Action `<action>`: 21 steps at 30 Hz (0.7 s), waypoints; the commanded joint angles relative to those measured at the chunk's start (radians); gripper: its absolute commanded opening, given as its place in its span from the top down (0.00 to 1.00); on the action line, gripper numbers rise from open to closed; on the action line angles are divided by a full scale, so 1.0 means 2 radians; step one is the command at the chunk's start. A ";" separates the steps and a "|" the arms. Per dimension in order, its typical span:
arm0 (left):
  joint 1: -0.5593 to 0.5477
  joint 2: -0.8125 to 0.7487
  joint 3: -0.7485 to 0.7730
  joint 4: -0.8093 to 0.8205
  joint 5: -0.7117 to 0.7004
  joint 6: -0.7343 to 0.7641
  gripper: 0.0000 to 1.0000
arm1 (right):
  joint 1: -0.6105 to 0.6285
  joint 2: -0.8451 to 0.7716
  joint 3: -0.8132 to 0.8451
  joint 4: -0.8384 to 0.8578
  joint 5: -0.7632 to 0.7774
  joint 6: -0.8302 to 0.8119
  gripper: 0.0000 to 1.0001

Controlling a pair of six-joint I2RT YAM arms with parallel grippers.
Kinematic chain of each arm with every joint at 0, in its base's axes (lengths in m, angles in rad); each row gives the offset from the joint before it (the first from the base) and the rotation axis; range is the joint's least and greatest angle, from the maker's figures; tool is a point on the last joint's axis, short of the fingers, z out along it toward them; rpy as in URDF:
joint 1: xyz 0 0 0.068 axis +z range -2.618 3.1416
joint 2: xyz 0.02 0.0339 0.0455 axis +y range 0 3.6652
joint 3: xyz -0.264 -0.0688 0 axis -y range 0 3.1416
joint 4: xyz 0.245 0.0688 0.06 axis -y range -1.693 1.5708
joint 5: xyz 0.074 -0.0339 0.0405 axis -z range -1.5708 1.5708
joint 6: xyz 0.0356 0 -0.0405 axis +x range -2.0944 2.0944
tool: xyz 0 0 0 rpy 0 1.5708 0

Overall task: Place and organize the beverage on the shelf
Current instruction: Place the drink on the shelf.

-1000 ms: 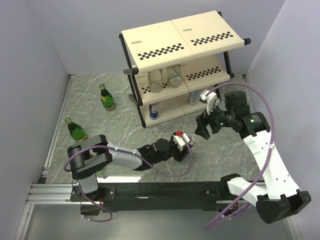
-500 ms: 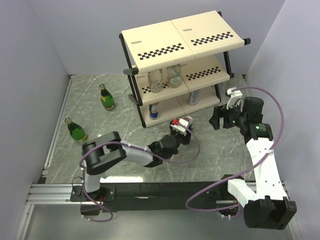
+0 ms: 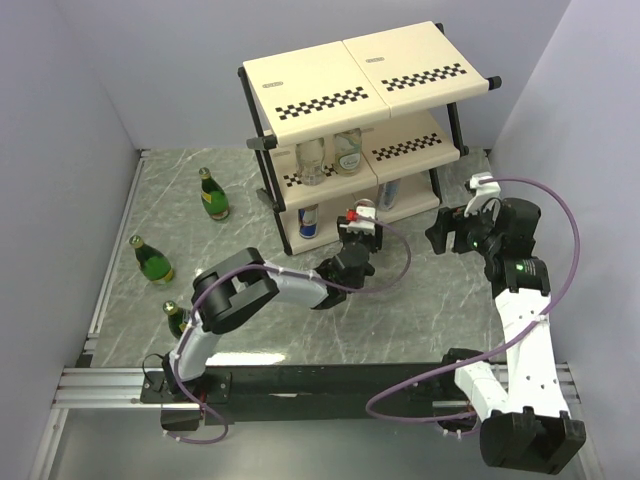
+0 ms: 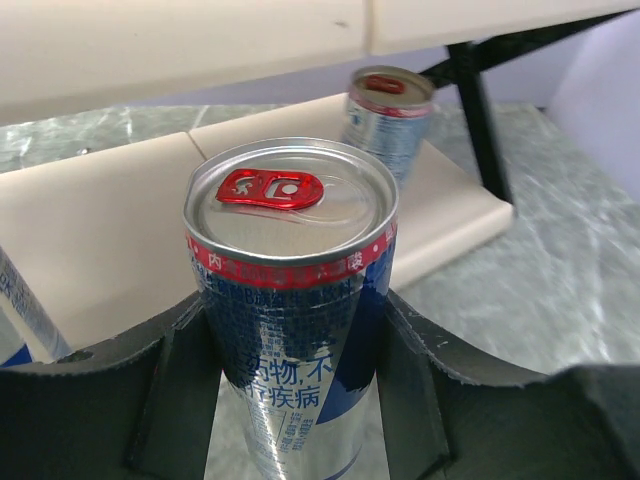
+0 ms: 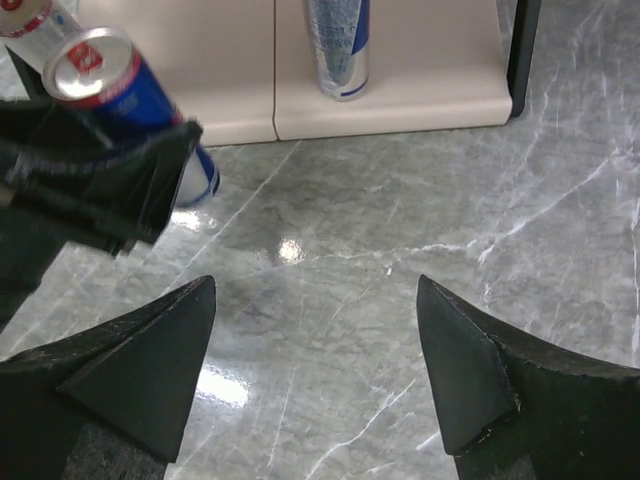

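Observation:
My left gripper [image 3: 358, 232] [image 4: 290, 385] is shut on a slim silver-and-blue can [image 4: 290, 300] [image 5: 112, 88], held upright just in front of the shelf's [image 3: 370, 70] bottom tier [image 4: 100, 240]. Two more cans [image 3: 309, 220] [image 3: 388, 195] stand on that tier, one of them close behind the held can [image 4: 388, 110]. The middle tier carries two clear bottles [image 3: 311, 160] [image 3: 347, 150]. Three green bottles [image 3: 211, 194] [image 3: 152, 260] [image 3: 177, 318] stand on the floor at the left. Right of the shelf, my right gripper [image 3: 440, 232] [image 5: 315, 340] hangs open over bare marble.
The black shelf post [image 5: 520, 45] stands at the bottom tier's right corner, near my right gripper. Grey walls close in the marble floor [image 3: 430, 300] on three sides. A purple cable [image 3: 400, 262] loops out to the right of the left wrist.
The left arm has carried the can from mid-floor up to the front of the bottom tier. The right arm has drawn back to the right, away from the shelf.

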 commanded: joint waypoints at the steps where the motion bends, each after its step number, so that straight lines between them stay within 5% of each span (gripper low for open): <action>1: 0.008 0.012 0.039 0.038 -0.018 0.006 1.00 | -0.009 -0.009 -0.003 0.019 -0.009 0.002 0.13; 21: 0.053 0.076 0.085 0.083 -0.035 0.077 0.99 | -0.030 -0.012 -0.003 0.015 -0.035 0.003 0.13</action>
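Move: Ahead of the left hand, which already holds a drink can, is the open spot on the bottom shelf: about 7 cm forward, 4 cm left and 8 cm lower. One standing can borders it some 13 cm to the hand's left and 3 cm ahead; another is about 10 cm ahead and 6 cm right, both roughly 8 cm down. From the empty right hand the spot is about 14 cm forward, 23 cm left and 15 cm below. Easing forward by 5 to 6 cm, the left hand carries the can in towards the gap between the two standing cans, sinking about 4 cm and drifting some 3 cm left on the way and slowing towards the end. The wrist turns a little counter-clockwise and rolls slightly, left side up, while the fingers keep their grip round the can. ##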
